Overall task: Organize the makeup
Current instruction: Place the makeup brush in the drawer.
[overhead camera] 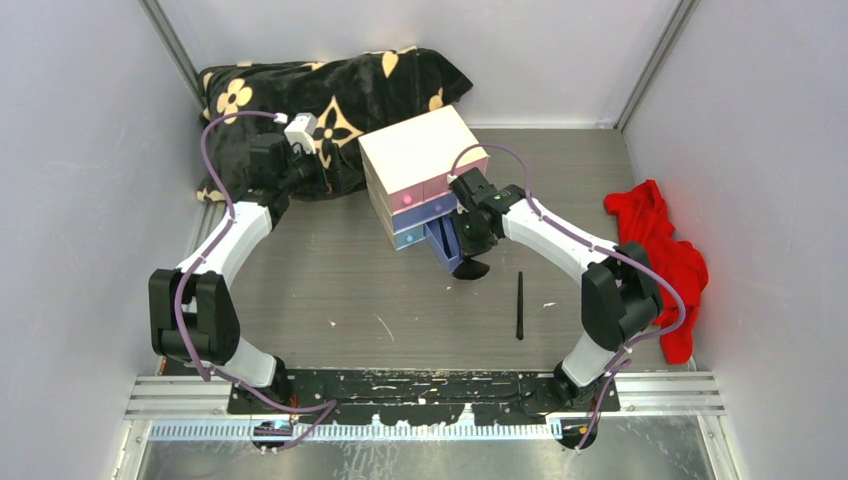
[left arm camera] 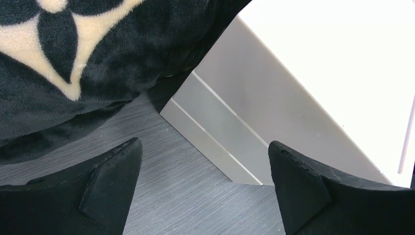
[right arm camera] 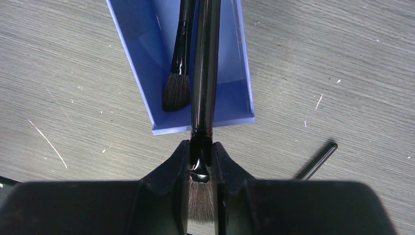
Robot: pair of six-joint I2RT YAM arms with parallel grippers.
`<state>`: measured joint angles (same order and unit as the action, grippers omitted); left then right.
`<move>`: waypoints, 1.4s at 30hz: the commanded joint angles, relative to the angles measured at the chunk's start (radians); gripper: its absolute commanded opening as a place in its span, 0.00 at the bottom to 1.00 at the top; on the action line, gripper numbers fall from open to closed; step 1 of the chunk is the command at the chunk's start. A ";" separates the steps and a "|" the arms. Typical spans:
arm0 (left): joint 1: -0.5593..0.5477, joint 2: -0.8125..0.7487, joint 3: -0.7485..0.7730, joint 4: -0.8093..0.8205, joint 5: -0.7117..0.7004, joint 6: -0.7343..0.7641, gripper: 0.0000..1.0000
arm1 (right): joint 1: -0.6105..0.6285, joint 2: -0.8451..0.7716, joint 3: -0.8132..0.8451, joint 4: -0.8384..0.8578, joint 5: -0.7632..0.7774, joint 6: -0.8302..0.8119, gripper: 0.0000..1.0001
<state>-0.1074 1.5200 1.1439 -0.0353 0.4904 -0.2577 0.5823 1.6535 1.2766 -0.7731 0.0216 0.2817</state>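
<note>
My right gripper (right arm camera: 200, 159) is shut on the ferrule of a black-handled brush (right arm camera: 204, 73). Its bristles sit back between the fingers and its handle reaches out over the pulled-out blue drawer (right arm camera: 203, 128). A second brush (right arm camera: 177, 73) lies inside that drawer, bristles toward the front wall. In the top view the right gripper (overhead camera: 467, 252) hangs at the drawer's (overhead camera: 441, 250) front end, with the held brush's bristles (overhead camera: 472, 270) just below it. Another black brush (overhead camera: 520, 305) lies loose on the table. My left gripper (left arm camera: 203, 152) is open and empty, well above the table beside the cream box (left arm camera: 274, 98).
The cream drawer box (overhead camera: 420, 165) stands mid-table with pink and blue drawer fronts. A black blanket with cream flowers (overhead camera: 330, 95) lies at the back left, under my left gripper (overhead camera: 305, 178). A red cloth (overhead camera: 660, 255) lies at the right wall.
</note>
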 commanded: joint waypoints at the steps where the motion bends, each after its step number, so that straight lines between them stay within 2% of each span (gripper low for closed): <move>1: -0.002 -0.043 0.007 0.043 0.008 0.004 1.00 | -0.001 -0.060 0.029 0.040 0.007 0.034 0.02; 25: -0.002 -0.038 0.011 0.040 0.011 0.004 1.00 | -0.002 -0.001 0.085 0.180 -0.053 0.092 0.06; 42: -0.002 -0.039 0.006 0.041 0.011 0.007 1.00 | 0.000 0.159 0.062 0.297 0.056 0.068 0.08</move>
<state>-0.1074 1.5200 1.1439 -0.0353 0.4904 -0.2573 0.5873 1.7290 1.3262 -0.5869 0.0570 0.3687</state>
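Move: The right hand holds the big makeup brush just below its bristles, the handle reaching forward-left over the open bottom drawer, whose middle lies about 4 cm ahead, 4 cm left and 6 cm below. Another brush is in that drawer, roughly 4 cm ahead and 5 cm left. The middle row's purple knob is some 8 cm ahead, 6 cm left; the thin brush lies about 10 cm back and 10 cm right. From the left hand the drawer is some 13 cm back, 18 cm right. Keeping its pinch on the big brush, the right hand starts slowly forward and to the left while rising nearly 2 cm, bringing the bristle end from outside the open drawer's front wall towards its middle. It then pushes on mostly forward while sinking about 1 cm, some 5 cm forward and 3 cm left in all, feeding the handle in beneath the middle row as the fingertips swing forward-left by roughly 10 degrees. ##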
